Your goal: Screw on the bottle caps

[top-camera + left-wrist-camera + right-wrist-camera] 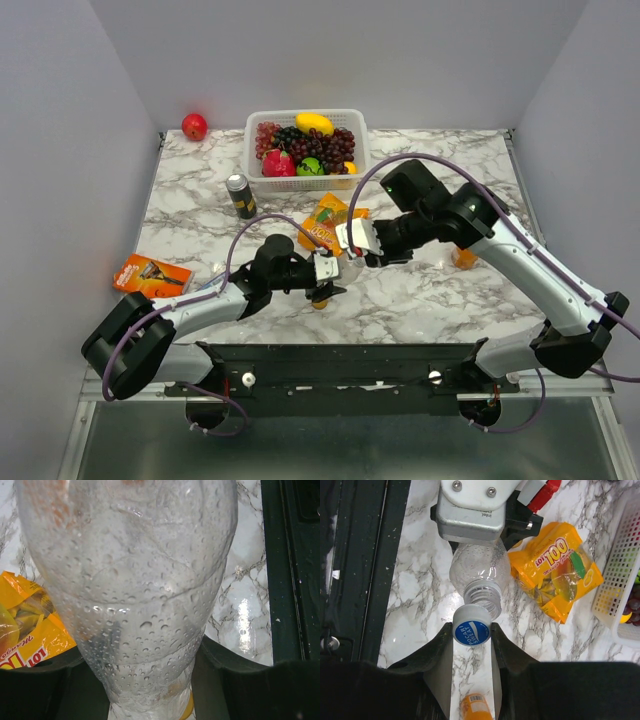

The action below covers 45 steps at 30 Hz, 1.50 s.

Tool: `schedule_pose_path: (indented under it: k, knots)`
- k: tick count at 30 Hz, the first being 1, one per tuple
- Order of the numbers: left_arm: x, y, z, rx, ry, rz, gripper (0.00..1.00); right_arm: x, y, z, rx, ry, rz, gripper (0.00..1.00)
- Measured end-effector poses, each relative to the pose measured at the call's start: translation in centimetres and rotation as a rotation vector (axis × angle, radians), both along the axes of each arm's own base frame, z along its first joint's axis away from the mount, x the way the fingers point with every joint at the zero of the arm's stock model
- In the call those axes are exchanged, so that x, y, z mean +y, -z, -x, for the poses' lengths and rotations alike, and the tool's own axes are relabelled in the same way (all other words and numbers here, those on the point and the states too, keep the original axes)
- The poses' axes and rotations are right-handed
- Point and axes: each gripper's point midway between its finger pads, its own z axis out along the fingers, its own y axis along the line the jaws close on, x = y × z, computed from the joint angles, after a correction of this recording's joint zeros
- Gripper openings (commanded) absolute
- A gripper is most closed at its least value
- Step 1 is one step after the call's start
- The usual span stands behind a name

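Note:
My left gripper [150, 692] is shut on the colourless bottle [135, 580], which fills the left wrist view, wet with droplets. From the right wrist camera the bottle [479, 570] sticks out of the silver left gripper [470, 510], its open threaded neck [485, 594] towards me. My right gripper [472, 628] is shut on the white bottle cap [472, 626] with the blue mark. The cap sits against the bottle's mouth, slightly off to one side. From above, the two grippers [325, 270] [352, 240] meet over the middle of the table. An orange cap [320, 298] lies under the left gripper, an orange bottle behind the right arm.
A yellow-orange snack bag [325, 220] lies just beyond the grippers. Behind it are a dark can [240, 195] and a white basket [262, 170] of fruit, with a red apple [194, 126] at the back left. An orange packet [150, 274] lies at the left edge.

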Motion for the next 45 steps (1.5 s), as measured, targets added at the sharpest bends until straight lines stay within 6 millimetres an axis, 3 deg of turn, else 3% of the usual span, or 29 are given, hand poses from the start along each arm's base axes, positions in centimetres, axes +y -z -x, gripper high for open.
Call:
schedule_pose_path:
  k: [24, 37, 45]
  knots:
    - [0.0, -0.2, -0.5, -0.057, 0.004, 0.000, 0.00, 1.2, 0.0, -0.2, 0.006, -0.036, -0.013, 0.30]
    - [1.5, 0.0, -3.5, -0.085, -0.212, 0.000, 0.00, 2.5, 0.4, -2.8, 0.076, 0.175, -0.019, 0.30]
    - [2.5, -0.5, -5.5, -0.077, -0.357, 0.017, 0.00, 3.7, 0.0, -5.8, 0.136, 0.456, -0.067, 0.19]
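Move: The right hand already holds the blue cap. The mouth of the clear bottle lies about 2 cm ahead of it, 2 cm to the left and 3 cm below; the yellow candy bag is some 14 cm ahead, 5 cm left and 23 cm down. From the left hand, gripping the upright bottle lower down, the blue cap is about 13 cm above, 5 cm right and 1 cm ahead; the brown cap lies some 4 cm back, 3 cm left and 11 cm below. The right hand keeps its pinch on the blue cap and first shifts only about a centimetre to the left at the bottle mouth, while the left hand holds the bottle nearly still with its grip unchanged. Then both swing level together, about 5.5 cm forward with a smaller share to the left, the right hand twisting some 25 degrees clockwise while the left turns the bottle about 20 degrees counter-clockwise beneath it, so that cap and mouth come into line. ##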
